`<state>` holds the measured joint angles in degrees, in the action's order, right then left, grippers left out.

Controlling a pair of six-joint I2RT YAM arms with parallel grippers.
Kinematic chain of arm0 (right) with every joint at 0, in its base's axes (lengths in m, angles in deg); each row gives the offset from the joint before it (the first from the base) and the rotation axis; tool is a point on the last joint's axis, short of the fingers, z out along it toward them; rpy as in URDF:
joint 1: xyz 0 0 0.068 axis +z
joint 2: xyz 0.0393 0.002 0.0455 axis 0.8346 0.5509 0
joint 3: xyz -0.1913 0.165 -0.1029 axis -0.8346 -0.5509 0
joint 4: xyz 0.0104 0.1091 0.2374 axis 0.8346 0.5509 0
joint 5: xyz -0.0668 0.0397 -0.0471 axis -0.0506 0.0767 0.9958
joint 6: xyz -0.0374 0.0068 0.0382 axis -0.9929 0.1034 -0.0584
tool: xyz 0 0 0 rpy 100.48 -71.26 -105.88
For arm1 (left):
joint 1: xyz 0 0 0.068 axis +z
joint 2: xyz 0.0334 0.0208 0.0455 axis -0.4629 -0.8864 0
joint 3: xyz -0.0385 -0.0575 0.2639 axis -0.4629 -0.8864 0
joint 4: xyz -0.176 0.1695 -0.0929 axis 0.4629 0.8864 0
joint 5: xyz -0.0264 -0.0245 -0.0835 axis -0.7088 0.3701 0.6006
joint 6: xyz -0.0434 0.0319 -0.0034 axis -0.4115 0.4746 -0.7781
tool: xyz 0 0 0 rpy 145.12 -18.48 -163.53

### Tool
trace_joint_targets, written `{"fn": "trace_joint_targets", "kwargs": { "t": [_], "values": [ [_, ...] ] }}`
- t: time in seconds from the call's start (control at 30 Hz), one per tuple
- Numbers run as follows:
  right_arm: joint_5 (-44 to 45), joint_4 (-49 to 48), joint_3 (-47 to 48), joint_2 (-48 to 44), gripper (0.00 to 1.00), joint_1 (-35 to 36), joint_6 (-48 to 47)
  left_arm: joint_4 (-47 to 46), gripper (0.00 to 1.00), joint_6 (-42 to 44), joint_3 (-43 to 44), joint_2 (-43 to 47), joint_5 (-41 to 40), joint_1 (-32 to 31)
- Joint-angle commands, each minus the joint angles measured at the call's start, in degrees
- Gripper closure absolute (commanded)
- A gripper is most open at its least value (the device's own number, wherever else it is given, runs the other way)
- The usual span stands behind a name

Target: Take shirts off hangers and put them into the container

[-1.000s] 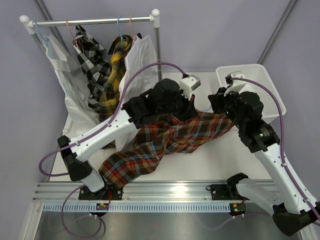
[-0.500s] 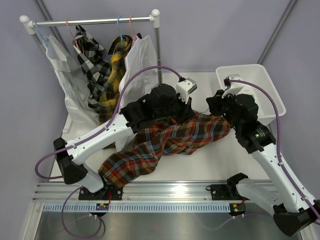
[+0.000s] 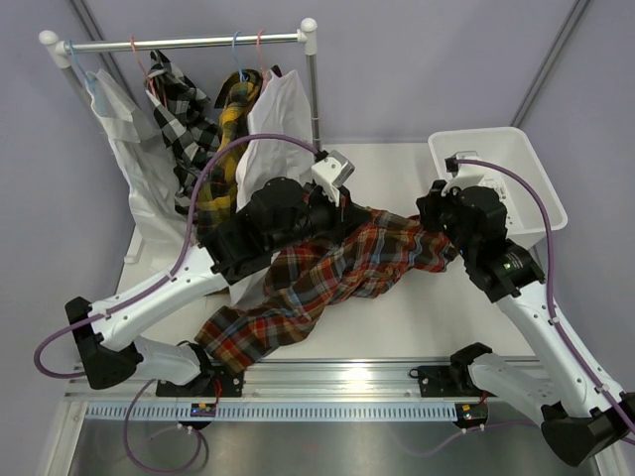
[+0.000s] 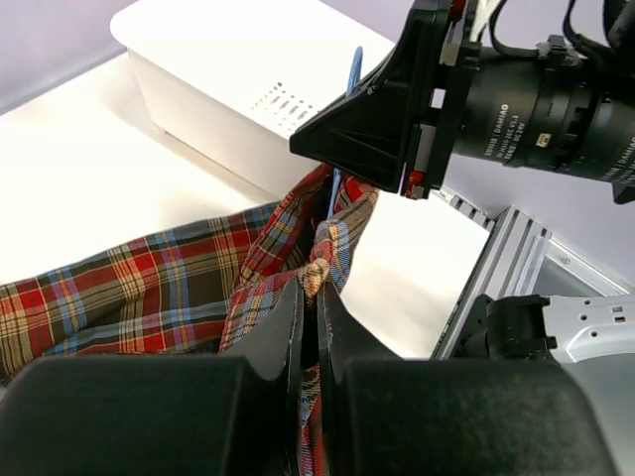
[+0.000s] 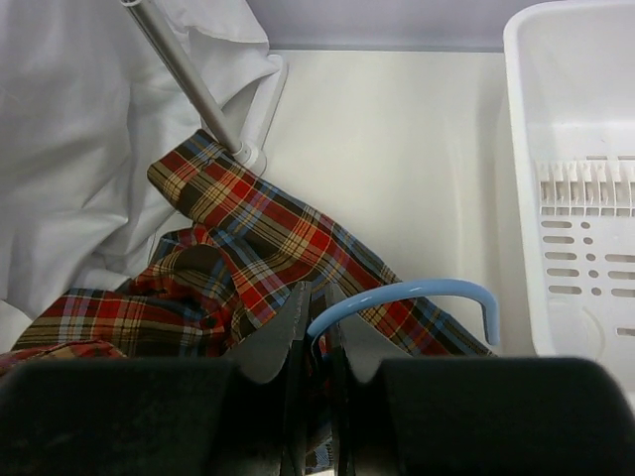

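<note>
The red-orange-blue plaid shirt [image 3: 327, 268] hangs stretched between both grippers above the table. My left gripper [image 4: 310, 288] is shut on a bunched fold of the plaid shirt [image 4: 149, 288]. My right gripper [image 5: 316, 302] is shut on the light blue hanger [image 5: 417, 290], whose hook curves right over the plaid shirt [image 5: 258, 238]. From the left wrist view the hanger [image 4: 354, 69] pokes up beside the right gripper's fingers [image 4: 367, 129]. The white container [image 3: 541, 178] stands just behind the right gripper [image 3: 434, 210], with its slotted base [image 5: 585, 228] bare where it shows.
A rack [image 3: 189, 42] at the back left holds a white shirt [image 3: 124, 149], a black-white checked shirt [image 3: 179, 109], a yellow-black plaid shirt [image 3: 223, 159] and another white shirt [image 3: 273, 129]. The rack's pole [image 5: 189, 79] comes down next to the plaid cloth.
My left arm has swung left and drawn its gripper away from the right gripper, pulling the plaid shirt taut. The right arm has barely moved.
</note>
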<state>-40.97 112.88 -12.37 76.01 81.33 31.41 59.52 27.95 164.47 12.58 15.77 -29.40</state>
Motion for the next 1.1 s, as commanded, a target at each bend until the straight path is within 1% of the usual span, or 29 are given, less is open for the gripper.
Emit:
{"fn": "trace_joint_targets", "kwargs": {
  "t": [0.0, 0.03, 0.07, 0.13, 0.17, 0.23, 0.27, 0.3, 0.33, 0.4, 0.43, 0.57, 0.63, 0.77, 0.8, 0.9, 1.07],
  "values": [
    [5.57, 0.82, 0.37, -0.34, 1.00, -0.14, 0.25, -5.59, 1.00, 1.25, -1.23, 3.45, -2.19, 0.28],
    [6.19, 1.17, 0.64, -0.52, 1.00, -0.23, 0.43, -3.67, 1.00, 1.43, -2.36, 3.98, -2.20, 0.37],
    [7.06, 1.43, 1.08, -0.61, 1.00, -0.23, 0.78, -2.69, 1.00, 1.43, -3.24, 4.59, -3.85, 0.28],
    [7.95, 2.39, 2.57, -0.78, 1.00, -0.14, 1.31, -0.58, 1.00, 1.17, -5.61, 7.84, -4.92, 0.28],
    [8.82, 2.83, 3.27, -0.78, 1.00, -0.23, 1.57, -0.05, 1.00, 0.90, -9.02, 9.15, -5.44, 0.28],
    [8.92, 4.32, 5.55, -0.78, 1.00, -0.23, 1.57, 1.35, 1.00, 0.38, -12.81, 14.42, -7.72, 0.28],
    [8.83, 4.68, 7.04, -1.13, 1.00, -0.23, 1.66, 2.14, 1.00, 0.20, -16.40, 16.36, -8.95, 0.28],
    [8.83, 5.12, 7.66, -1.31, 1.00, -0.23, 1.66, 2.94, 1.00, 0.02, -18.09, 18.29, -11.40, 0.28],
    [8.65, 5.73, 8.28, -1.57, 1.00, -0.23, 1.66, 4.16, 1.00, -0.24, -19.76, 22.14, -12.55, 0.37],
    [8.74, 6.26, 9.77, -2.19, 1.00, -0.23, 1.84, 5.49, 1.00, -0.77, -23.18, 25.85, -14.32, 0.37],
    [9.18, 7.31, 10.48, -2.19, 1.00, -0.23, 2.10, 6.27, 1.00, -1.12, -23.99, 29.09, -14.32, 0.37],
    [11.46, 8.99, 12.59, -1.05, 1.00, -0.23, 2.89, 6.37, 1.00, -2.00, -25.67, 34.47, -10.99, 0.28],
    [11.81, 8.47, 12.33, -0.43, 1.00, -0.23, 3.42, 6.37, 1.00, -2.00, -24.53, 35.09, -7.83, 0.28],
    [11.02, 7.94, 12.16, 1.32, 1.00, -0.23, 5.61, 6.28, 1.00, -2.26, -20.93, 32.55, -2.47, 0.28],
    [11.20, 7.85, 12.15, 2.11, 1.00, -0.23, 6.14, 6.28, 1.00, -2.70, -20.40, 30.89, 0.76, 0.28],
    [11.82, 7.76, 12.50, 3.87, 1.00, -0.23, 7.11, 6.28, 1.00, -3.58, -18.64, 27.73, 2.63, 0.28],
    [11.11, 7.32, 11.98, 7.12, 1.00, -0.23, 7.02, 6.28, 1.00, -3.58, -14.17, 24.64, 1.58, 0.10]
  ]
}}
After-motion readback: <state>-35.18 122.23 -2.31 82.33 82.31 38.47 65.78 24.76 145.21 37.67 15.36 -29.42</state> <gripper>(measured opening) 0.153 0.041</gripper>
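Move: The left fingers already pinch the red plaid shirt; the blue hanger, held in the right fingers with the shirt still on it, lies about 13 cm right of the left hand and 3 cm ahead, near its height. The rack post stands some 10 cm ahead and 7 cm left of the left hand. From the right hand, the container is roughly 16 cm right, 10 cm ahead and 18 cm below. Left hand drags the pinched shirt about 12 cm left and back, then eases rightward; right bobs, still gripping hanger. ##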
